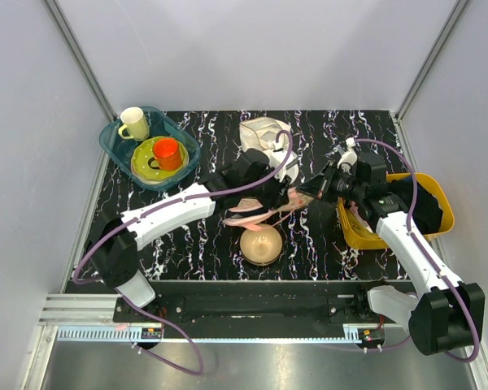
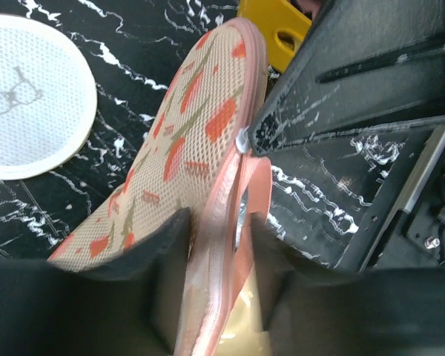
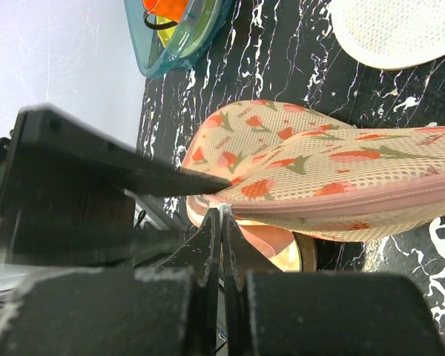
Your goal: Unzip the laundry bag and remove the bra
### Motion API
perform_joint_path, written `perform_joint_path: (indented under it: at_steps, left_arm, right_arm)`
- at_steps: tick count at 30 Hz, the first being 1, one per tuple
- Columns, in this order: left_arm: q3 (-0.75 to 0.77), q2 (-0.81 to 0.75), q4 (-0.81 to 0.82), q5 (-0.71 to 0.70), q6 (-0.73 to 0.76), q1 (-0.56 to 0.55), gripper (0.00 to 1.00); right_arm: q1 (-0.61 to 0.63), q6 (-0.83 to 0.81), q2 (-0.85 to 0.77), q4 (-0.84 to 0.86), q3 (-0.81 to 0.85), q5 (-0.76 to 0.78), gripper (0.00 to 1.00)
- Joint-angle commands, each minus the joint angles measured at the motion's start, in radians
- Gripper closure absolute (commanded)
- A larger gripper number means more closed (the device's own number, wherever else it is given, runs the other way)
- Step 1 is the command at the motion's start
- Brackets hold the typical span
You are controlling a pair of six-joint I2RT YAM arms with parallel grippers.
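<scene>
The salmon-pink laundry bag point(image 1: 260, 209) with carrot-like marks is held up off the black marbled table between both grippers. My left gripper point(image 1: 270, 193) is closing on the bag's pink zipped edge, seen close in the left wrist view point(image 2: 219, 222) with the bag point(image 2: 193, 133) running away from it. My right gripper point(image 1: 307, 193) is shut on the small metal zipper pull point(image 3: 224, 210) at the bag's end point(image 3: 319, 170). The zipper line looks closed along the visible length. The bra is hidden.
A round white mesh disc point(image 1: 264, 134) lies behind the bag. A tan dome bowl point(image 1: 261, 244) sits below it. A teal bin point(image 1: 114, 140) with cups stands at the back left. A yellow bin point(image 1: 439, 203) is under the right arm.
</scene>
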Motion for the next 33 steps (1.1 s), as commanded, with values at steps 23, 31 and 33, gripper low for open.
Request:
perform_joint_path:
  at_steps: [23, 31, 33]
  left_arm:
    - [-0.285, -0.395, 0.152, -0.245, -0.042, 0.033, 1.0]
    - [-0.357, -0.444, 0.25, -0.256, -0.1, 0.066, 1.0]
    - [-0.361, -0.441, 0.264, -0.235, -0.122, 0.078, 1.0]
  right_arm:
    - [-0.16, 0.004, 0.092, 0.142, -0.061, -0.033, 1.0]
    - [-0.16, 0.107, 0.247, 0.401, -0.122, -0.113, 1.0]
    - [-0.16, 0.166, 0.334, 0.471, -0.145, -0.163, 1.0]
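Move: The laundry bag's zip edge lies right between the left hand's open fingers. The zip pull, held in the right fingers, is about 3 cm to the left hand's right and 1 cm ahead. From the left hand the bowl sits some 9 cm back, 6 cm left, and the white plate 11 cm ahead, 2 cm left, both about 15 cm below. The zip edge is 3 cm left and 1 cm back of the right hand. Left fingers pinch the zip edge and haul it left about 8 cm; right keeps the pull, easing right, down, forward. ##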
